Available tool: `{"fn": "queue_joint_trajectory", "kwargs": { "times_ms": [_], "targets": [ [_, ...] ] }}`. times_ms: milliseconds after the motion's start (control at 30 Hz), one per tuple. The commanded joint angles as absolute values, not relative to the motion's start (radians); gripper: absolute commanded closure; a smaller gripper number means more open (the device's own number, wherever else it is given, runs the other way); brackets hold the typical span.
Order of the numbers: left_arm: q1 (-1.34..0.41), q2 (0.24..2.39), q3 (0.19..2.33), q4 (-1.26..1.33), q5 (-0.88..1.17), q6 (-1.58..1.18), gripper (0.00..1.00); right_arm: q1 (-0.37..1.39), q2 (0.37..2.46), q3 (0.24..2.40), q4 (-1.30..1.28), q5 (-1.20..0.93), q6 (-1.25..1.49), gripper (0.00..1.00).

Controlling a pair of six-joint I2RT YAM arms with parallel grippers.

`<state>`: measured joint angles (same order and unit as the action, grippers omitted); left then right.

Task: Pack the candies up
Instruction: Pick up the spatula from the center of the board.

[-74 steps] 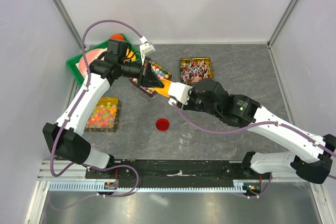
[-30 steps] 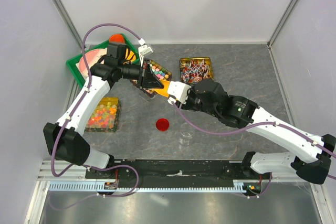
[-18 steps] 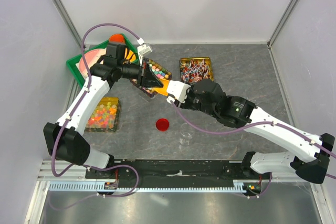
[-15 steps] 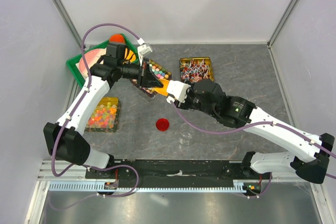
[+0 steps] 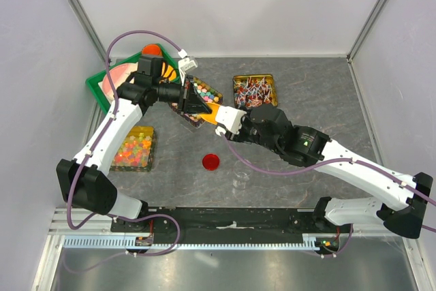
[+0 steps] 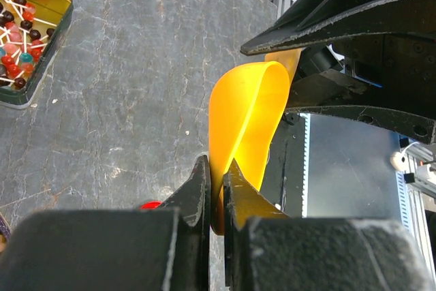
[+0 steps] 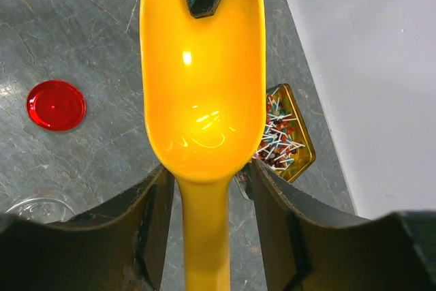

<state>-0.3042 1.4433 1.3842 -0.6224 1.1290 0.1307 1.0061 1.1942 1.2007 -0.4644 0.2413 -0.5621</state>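
Note:
A yellow scoop (image 5: 212, 114) hangs in the air between the two arms. My left gripper (image 6: 216, 165) is shut on the thin rim of the scoop's bowl (image 6: 248, 120). The right gripper (image 7: 208, 168) straddles the scoop's handle (image 7: 204, 236), open, with a gap showing on each side. The bowl (image 7: 202, 80) is empty. The candies (image 5: 205, 91), tiny mixed-colour pieces, fill a tin just behind the scoop, and the left gripper (image 5: 202, 108) hides part of them.
A tin of lollipops (image 5: 254, 90) stands at the back right and a tin of red-orange gummies (image 5: 133, 148) at the left. A red lid (image 5: 211, 161) and a clear jar (image 5: 242, 172) lie nearer the arm bases. A green tray (image 5: 99, 86) sits at the back left.
The right arm has crept a little to the left, towards the scoop. The left arm and the scoop have stayed where they were.

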Motion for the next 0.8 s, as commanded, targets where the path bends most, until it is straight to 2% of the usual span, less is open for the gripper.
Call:
{"fn": "queue_joint_trajectory", "kwargs": {
  "times_ms": [0, 167, 200, 367, 400, 500, 600, 633, 733, 767],
  "targets": [
    [-0.313, 1.407, 1.382, -0.634, 1.218, 0.107, 0.98, 1.003, 1.195, 1.203, -0.391, 0.293, -0.565, 0.46],
    [-0.313, 1.402, 1.376, -0.634, 1.223, 0.109, 0.98, 1.003, 1.198, 1.207, -0.380, 0.262, -0.546, 0.59],
    [-0.313, 1.399, 1.374, -0.635, 1.221, 0.109, 0.98, 1.003, 1.198, 1.212, -0.379, 0.259, -0.545, 0.67],
    [-0.313, 1.407, 1.371, -0.632, 1.207, 0.114, 0.98, 1.003, 1.209, 1.252, -0.409, 0.218, -0.534, 0.91],
    [-0.313, 1.408, 1.371, -0.632, 1.201, 0.112, 0.98, 1.003, 1.209, 1.255, -0.413, 0.213, -0.531, 0.99],
    [-0.311, 1.410, 1.374, -0.627, 1.184, 0.107, 0.96, 1.003, 1.206, 1.258, -0.414, 0.215, -0.531, 1.00],
    [-0.313, 1.404, 1.377, -0.614, 1.140, 0.097, 0.82, 1.003, 1.200, 1.250, -0.413, 0.227, -0.540, 1.00],
    [-0.310, 1.393, 1.379, -0.609, 1.125, 0.092, 0.70, 1.000, 1.197, 1.241, -0.413, 0.232, -0.543, 1.00],
    [-0.284, 1.382, 1.378, -0.577, 1.080, 0.058, 0.47, 0.997, 1.183, 1.221, -0.411, 0.245, -0.555, 1.00],
    [-0.267, 1.375, 1.378, -0.572, 1.072, 0.040, 0.44, 0.996, 1.174, 1.216, -0.414, 0.248, -0.557, 1.00]
  ]
}}
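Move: The spatula hangs in the air between the hands. Its middle, the neck just behind the scoop, is already between the right hand's parted fingers; from the left hand, which pinches the scoop's lip, it lies about 7 cm right and 4 back. From the right hand, some 26 cm below, the lollipop tray stands 18 cm ahead and 5 right, the red lid 4 back and 9 left, and the clear jar 8 straight back. The spatula's neck gets pinched from both sides as the right fingers close onto it, that hand sinking about 1 cm, then easing slightly up. Only once this grip is set do the left fingers, nearly still in place, open to about half their range and let go of the scoop's lip. ##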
